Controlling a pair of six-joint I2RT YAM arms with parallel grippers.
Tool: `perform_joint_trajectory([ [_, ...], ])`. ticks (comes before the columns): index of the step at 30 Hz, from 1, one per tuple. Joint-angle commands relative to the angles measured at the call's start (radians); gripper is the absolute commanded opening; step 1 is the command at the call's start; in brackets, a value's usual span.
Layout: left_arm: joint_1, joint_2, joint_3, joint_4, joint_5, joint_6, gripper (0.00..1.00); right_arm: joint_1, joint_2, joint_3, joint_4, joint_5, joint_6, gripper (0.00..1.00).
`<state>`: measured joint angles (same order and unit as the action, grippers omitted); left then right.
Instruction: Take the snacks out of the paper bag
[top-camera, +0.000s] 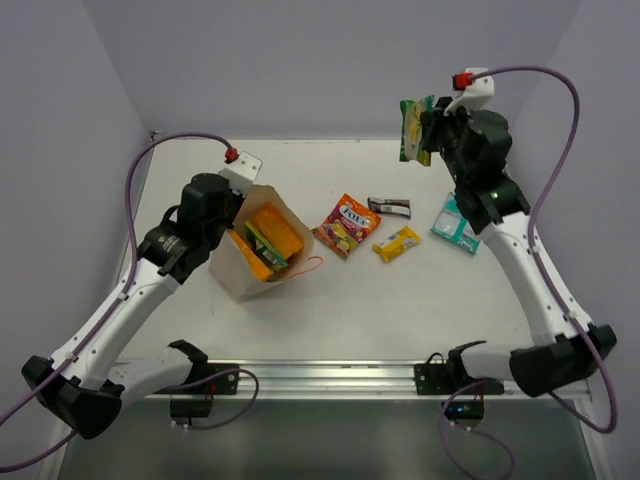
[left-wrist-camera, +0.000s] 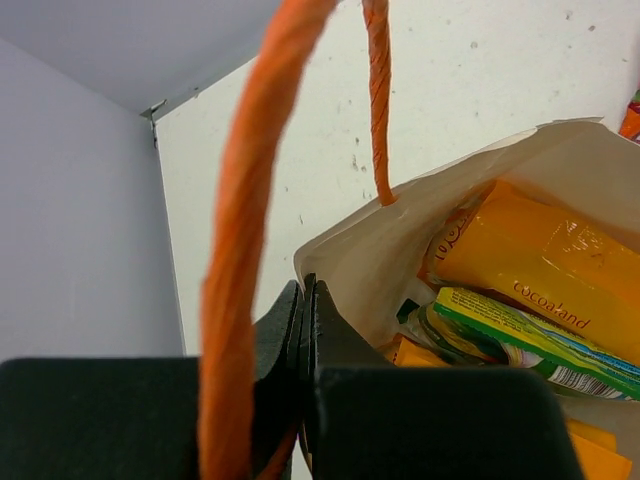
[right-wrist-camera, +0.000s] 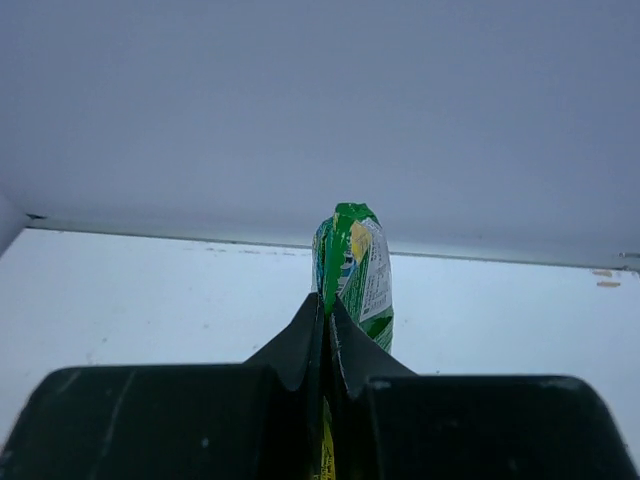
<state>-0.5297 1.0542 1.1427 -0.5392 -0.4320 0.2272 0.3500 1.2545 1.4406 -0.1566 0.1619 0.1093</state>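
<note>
The cream paper bag (top-camera: 240, 272) stands tilted on the left of the table, mouth open. An orange packet (top-camera: 277, 230) and a green packet (top-camera: 266, 246) show inside it. My left gripper (top-camera: 236, 213) is shut on the bag's rim. In the left wrist view the shut left gripper (left-wrist-camera: 307, 298) pinches the paper bag (left-wrist-camera: 355, 255) beside its orange string handle (left-wrist-camera: 240, 290), with an orange packet (left-wrist-camera: 530, 262) and a green packet (left-wrist-camera: 530, 338) in the bag. My right gripper (top-camera: 427, 132) is raised over the back right, shut on a green packet (top-camera: 412, 128). In the right wrist view that green packet (right-wrist-camera: 357, 262) sticks up from the right gripper (right-wrist-camera: 327, 305).
On the table right of the bag lie a red-yellow packet (top-camera: 347, 224), a dark brown bar (top-camera: 389, 206), a small yellow packet (top-camera: 397, 243) and a teal packet (top-camera: 455, 222). The bag's second orange handle (top-camera: 305, 268) sticks out from the rim. Walls close off the back and both sides.
</note>
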Motion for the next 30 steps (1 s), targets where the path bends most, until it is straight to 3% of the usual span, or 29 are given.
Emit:
perform_joint_trajectory([
  [1,0.033,-0.02,0.092,0.159,-0.086,0.044,0.0,-0.124,0.176,0.041,0.083,-0.155,0.088,0.0],
  [5,0.048,-0.031,0.088,0.174,-0.042,0.063,0.0,-0.242,0.354,0.06,0.182,-0.355,0.225,0.0],
  [9,0.048,-0.031,0.086,0.173,0.073,0.078,0.0,-0.316,0.546,0.122,0.169,-0.403,0.279,0.04],
  [10,0.048,-0.033,0.086,0.171,0.09,0.083,0.0,-0.336,0.569,0.142,0.105,-0.382,0.271,0.11],
  [11,0.048,-0.031,0.084,0.167,0.107,0.089,0.0,-0.342,0.586,0.155,0.079,-0.368,0.264,0.29],
  [13,0.05,-0.034,0.08,0.163,0.148,0.101,0.0,-0.345,0.588,0.167,0.001,-0.294,0.233,0.46],
  [14,0.05,-0.037,0.074,0.159,0.165,0.106,0.0,-0.345,0.57,0.162,-0.015,-0.27,0.222,0.61],
  [17,0.048,-0.046,0.058,0.159,0.225,0.116,0.0,-0.327,0.447,0.121,-0.083,-0.243,0.204,0.78],
  [20,0.048,-0.052,0.049,0.16,0.26,0.123,0.0,-0.241,0.285,0.066,-0.127,-0.242,0.164,0.84],
  [26,0.048,-0.054,0.06,0.14,0.288,0.141,0.0,0.094,0.009,-0.094,-0.084,-0.202,0.135,0.86],
  [30,0.048,-0.066,0.06,0.137,0.315,0.143,0.0,0.325,-0.05,-0.157,0.008,-0.268,0.144,0.83],
])
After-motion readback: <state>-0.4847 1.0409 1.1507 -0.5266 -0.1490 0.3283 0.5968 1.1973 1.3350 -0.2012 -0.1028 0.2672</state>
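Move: My right hand holds the green-yellow packet high up, about 41 cm above the table. The bare table spot for it lies some 16 cm ahead and 10 cm right; the blue packet is 6 cm ahead and 15 cm right, the brown-white bar 11 cm straight ahead. The paper bag is 28 cm left, 8 cm back. From my left hand that spot is 25 cm ahead, 43 cm right; the bag's middle is 6 cm right, 15 cm below. I swoop my right hand down about 27 cm, forward 15 and somewhat right, tipping the fingers some 35 degrees downward, and open them wide near the low point to let go of the packet. Then, still open, the hand sweeps back, up and left towards the bag. My left hand keeps its pinch on the bag's rim, easing left, then drawing it about 4 cm right while turning clockwise. ##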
